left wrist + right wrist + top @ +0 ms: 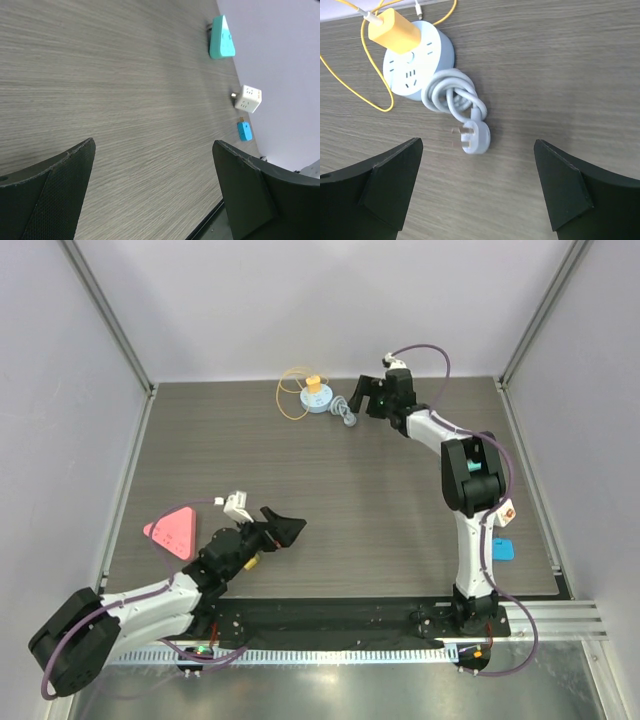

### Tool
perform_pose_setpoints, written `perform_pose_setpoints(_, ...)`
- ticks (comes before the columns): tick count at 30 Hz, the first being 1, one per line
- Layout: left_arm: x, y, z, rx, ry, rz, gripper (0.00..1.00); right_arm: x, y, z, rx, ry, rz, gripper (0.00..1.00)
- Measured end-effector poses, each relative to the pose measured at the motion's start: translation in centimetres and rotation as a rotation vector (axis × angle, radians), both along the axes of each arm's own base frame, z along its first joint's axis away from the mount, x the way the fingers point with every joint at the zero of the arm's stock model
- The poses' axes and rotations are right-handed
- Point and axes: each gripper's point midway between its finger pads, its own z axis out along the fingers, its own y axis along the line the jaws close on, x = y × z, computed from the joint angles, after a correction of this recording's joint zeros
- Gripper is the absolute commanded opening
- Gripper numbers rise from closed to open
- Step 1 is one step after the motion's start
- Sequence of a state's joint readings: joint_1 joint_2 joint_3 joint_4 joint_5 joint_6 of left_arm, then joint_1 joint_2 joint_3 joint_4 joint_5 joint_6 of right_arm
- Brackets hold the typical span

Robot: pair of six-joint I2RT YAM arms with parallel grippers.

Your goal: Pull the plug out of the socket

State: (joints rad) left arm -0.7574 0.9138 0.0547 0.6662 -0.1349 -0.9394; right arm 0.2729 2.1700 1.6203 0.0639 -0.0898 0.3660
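The round pale blue socket (318,400) lies at the back of the table, with a yellow plug (313,384) seated in its top and a thin yellow cable (289,400) looping beside it. In the right wrist view the yellow plug (395,31) stands on the far left of the socket (417,62). The socket's own grey cord (451,95) is coiled beside it and ends in a loose white plug (476,138) flat on the table. My right gripper (362,395) (478,150) hovers open just right of the socket and holds nothing. My left gripper (280,530) (154,145) is open and empty, low over the near left of the table.
A pink triangular block (172,532) lies near the left arm. A small blue block (503,549) sits near the right edge. The left wrist view shows a teal wedge (221,37), a white cube adapter (248,98) and the blue block (244,131) along the right side.
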Motion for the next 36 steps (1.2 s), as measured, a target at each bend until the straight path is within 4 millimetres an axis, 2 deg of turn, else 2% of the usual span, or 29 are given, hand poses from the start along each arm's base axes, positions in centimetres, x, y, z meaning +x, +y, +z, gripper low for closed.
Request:
perform_pose_setpoints(4, 0.2, 0.2, 1.1, -0.026, -0.027, 0.018, 1.0, 1.4, 1.5, -1.7, 0.027, 0.018, 0.054, 0.89)
perform_pose_setpoints(5, 0.3, 0.2, 1.2, -0.029, -0.03, 0.023, 1.0, 1.6, 1.8, -2.5, 0.031, 0.029, 0.064, 0.85)
perform_pose_setpoints(9, 0.4, 0.3, 1.1, -0.027, -0.028, 0.029, 1.0, 1.6, 2.4, -5.8, 0.036, 0.086, 0.086, 0.79)
perform_pose_setpoints(14, 0.4, 0.4, 1.0, -0.026, -0.025, 0.031, 1.0, 2.3, 3.3, -5.9, 0.068, 0.085, 0.094, 0.64)
perform_pose_setpoints(19, 0.4, 0.4, 1.0, -0.025, -0.024, 0.034, 1.0, 3.0, 4.3, -6.1, 0.093, 0.089, 0.093, 0.59)
perform_pose_setpoints(24, 0.4, 0.4, 0.9, -0.03, -0.015, 0.036, 1.0, 2.8, 4.8, -6.3, 0.1, 0.103, 0.093, 0.5)
perform_pose_setpoints(31, 0.4, 0.4, 0.8, -0.031, -0.011, 0.038, 1.0, 2.6, 4.9, -6.5, 0.124, 0.117, 0.075, 0.3)
perform_pose_setpoints(36, 0.4, 0.4, 0.8, -0.03, -0.011, 0.039, 1.0, 1.3, 5.0, -6.5, 0.157, 0.121, 0.078, 0.29)
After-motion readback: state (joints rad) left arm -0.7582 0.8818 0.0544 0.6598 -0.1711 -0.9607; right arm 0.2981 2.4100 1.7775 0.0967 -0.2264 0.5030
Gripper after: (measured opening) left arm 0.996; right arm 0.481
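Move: The cord's pronged plug lies about 3 cm ahead of the right hand, 5 cm to its left and 7 cm below. From that plug, the coiled cord sits 4 cm farther out and 3 cm left, and the socket about 7 cm farther out and 9 cm left, with the yellow plug on top, roughly 2 cm beyond the socket's middle and 1 cm left. From the left hand, the pronged plug is some 38 cm ahead and 12 cm right, 7 below. The cord's pronged plug is pinched across its length, one right finger at the prong tips and the other at the back of the body: the open hand first sinks about 6 cm while easing forward and left, then slides level some 3 cm farther left as the fingers close to half width. It tilts about 10 degrees and, fingers closed on the plug, draws back a little over 1 cm. ##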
